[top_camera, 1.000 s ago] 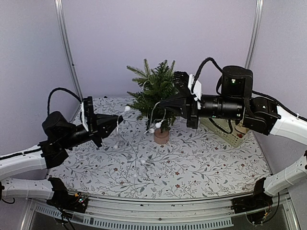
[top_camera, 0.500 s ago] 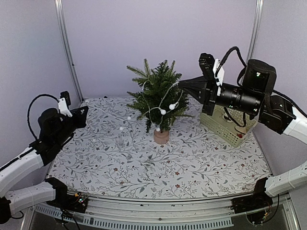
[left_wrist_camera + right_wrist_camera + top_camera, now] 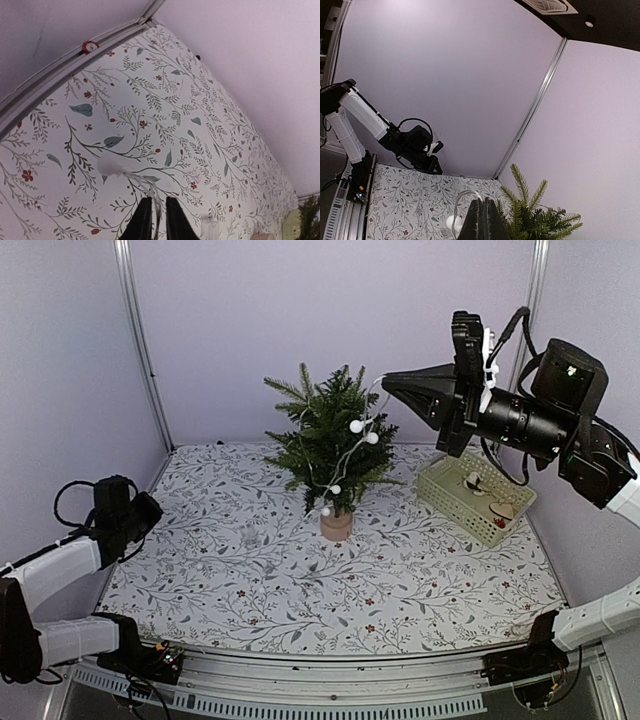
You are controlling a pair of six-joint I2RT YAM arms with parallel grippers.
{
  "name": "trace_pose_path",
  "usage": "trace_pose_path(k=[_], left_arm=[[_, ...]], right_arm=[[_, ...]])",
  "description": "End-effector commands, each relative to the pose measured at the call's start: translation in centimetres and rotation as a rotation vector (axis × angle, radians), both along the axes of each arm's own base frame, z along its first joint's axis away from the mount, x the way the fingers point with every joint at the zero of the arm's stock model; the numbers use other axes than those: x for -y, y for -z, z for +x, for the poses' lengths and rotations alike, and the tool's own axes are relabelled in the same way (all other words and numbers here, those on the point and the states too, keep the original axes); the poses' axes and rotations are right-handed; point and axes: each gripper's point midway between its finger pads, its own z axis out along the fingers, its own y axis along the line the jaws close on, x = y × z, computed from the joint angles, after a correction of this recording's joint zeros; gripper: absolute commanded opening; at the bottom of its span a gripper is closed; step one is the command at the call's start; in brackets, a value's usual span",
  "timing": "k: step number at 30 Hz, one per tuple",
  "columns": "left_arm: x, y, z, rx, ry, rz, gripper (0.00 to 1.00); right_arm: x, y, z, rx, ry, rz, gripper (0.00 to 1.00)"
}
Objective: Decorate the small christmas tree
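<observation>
The small christmas tree point(image 3: 322, 435) stands mid-table on its tan base point(image 3: 336, 526). A light string with white balls point(image 3: 356, 426) hangs across the tree's right side, up to my right gripper point(image 3: 390, 383). That gripper hovers high, just right of the treetop, and is shut on the wire. The right wrist view shows the wire looping out of the right gripper point(image 3: 481, 202) with a ball point(image 3: 452, 222) below and the tree point(image 3: 540, 222) beside it. My left gripper point(image 3: 151, 507) sits low at the far left. In its wrist view the left gripper point(image 3: 157, 201) has its fingers nearly together on a thin wire, with a blurred ball point(image 3: 110, 165) just ahead.
A pale green basket point(image 3: 440, 492) holding small ornaments sits at the right behind the tree. A small clear object point(image 3: 250, 535) lies on the patterned tablecloth left of the tree. Purple walls close in the back and both sides.
My right gripper has risen and swung right with the string, lifting it onto the tree's right side. My left arm has drawn back from near the tree to the far left edge.
</observation>
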Motion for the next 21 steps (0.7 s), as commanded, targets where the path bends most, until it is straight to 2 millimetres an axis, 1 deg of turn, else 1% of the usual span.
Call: trace_pose_path(k=[1,2,3,4,6,8,10,11,12,13,15,16,19,21], left_arm=[[-2.1,1.4,-1.3,-0.02,-0.096,-0.055,0.31],[-1.8,1.0,-1.1,-0.006,-0.068,-0.041,0.49],[-1.2,0.3,-0.7,0.01,-0.02,-0.028,0.59],[-0.5,-0.8,-0.3,0.033,0.036,-0.012,0.64],[1.4,-3.1,0.0,0.093,0.154,0.025,0.67],[3.1,-6.1,-0.2,0.191,0.241,0.066,0.66],[6.0,-9.7,-1.2,0.346,0.379,0.092,0.66],[7.4,-10.6,-1.7,0.396,0.443,0.096,0.66],[8.9,-12.2,-2.7,0.476,0.512,0.113,0.66],[10.6,-13.3,-3.8,0.547,0.599,0.131,0.66],[13.5,-14.4,-5.5,0.636,0.725,0.167,0.66],[15.3,-14.6,-6.6,0.671,0.806,0.191,0.66],[19.2,-14.3,-8.7,0.708,0.966,0.212,0.64],[21.6,-13.4,-10.2,0.706,1.065,0.232,0.63]], right_arm=[[-0.6,-2.0,-1.0,0.024,-0.077,0.031,0.0],[-0.8,-2.2,-1.0,0.026,-0.085,0.034,0.0],[-0.9,-2.5,-1.1,0.03,-0.093,0.038,0.0],[-1.1,-2.6,-1.1,0.032,-0.101,0.039,0.0],[-1.4,-3.2,-1.2,0.042,-0.115,0.046,0.0],[-1.8,-3.5,-1.2,0.044,-0.125,0.047,0.0],[-2.1,-3.7,-1.0,0.048,-0.128,0.05,0.0],[-2.3,-3.8,-0.9,0.049,-0.129,0.051,0.0],[-2.4,-3.9,-0.9,0.051,-0.128,0.055,0.0],[-2.4,-4.1,-0.9,0.054,-0.129,0.059,0.0],[-2.5,-4.7,-0.8,0.061,-0.128,0.068,0.0],[-2.6,-4.8,-0.7,0.062,-0.127,0.071,0.0],[-2.6,-5.7,-0.8,0.073,-0.131,0.088,0.0],[-2.5,-6.3,-0.8,0.08,-0.131,0.098,0.0]])
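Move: The string of white-ball lights hangs from the right fingers, its middle about 18 cm below that hand and 5 cm to its left; from the left hand those hanging lights are roughly 38 cm right, 12 cm back and 18 cm up. The christmas tree stands about 18 cm ahead of the right hand, 8 cm left and 25 cm lower. The basket is some 33 cm ahead, 28 cm right and 48 cm below. The light string, with its ball at the left fingertips, comes free as those fingers open wide; the left hand then swings right and up, about 17 cm across and 15 up, drawing back some 7, towards the hanging lights, tipping upwards and turning roughly 50 degrees clockwise. The right fingers stay shut on the string, rising and easing left about 3 cm each. ##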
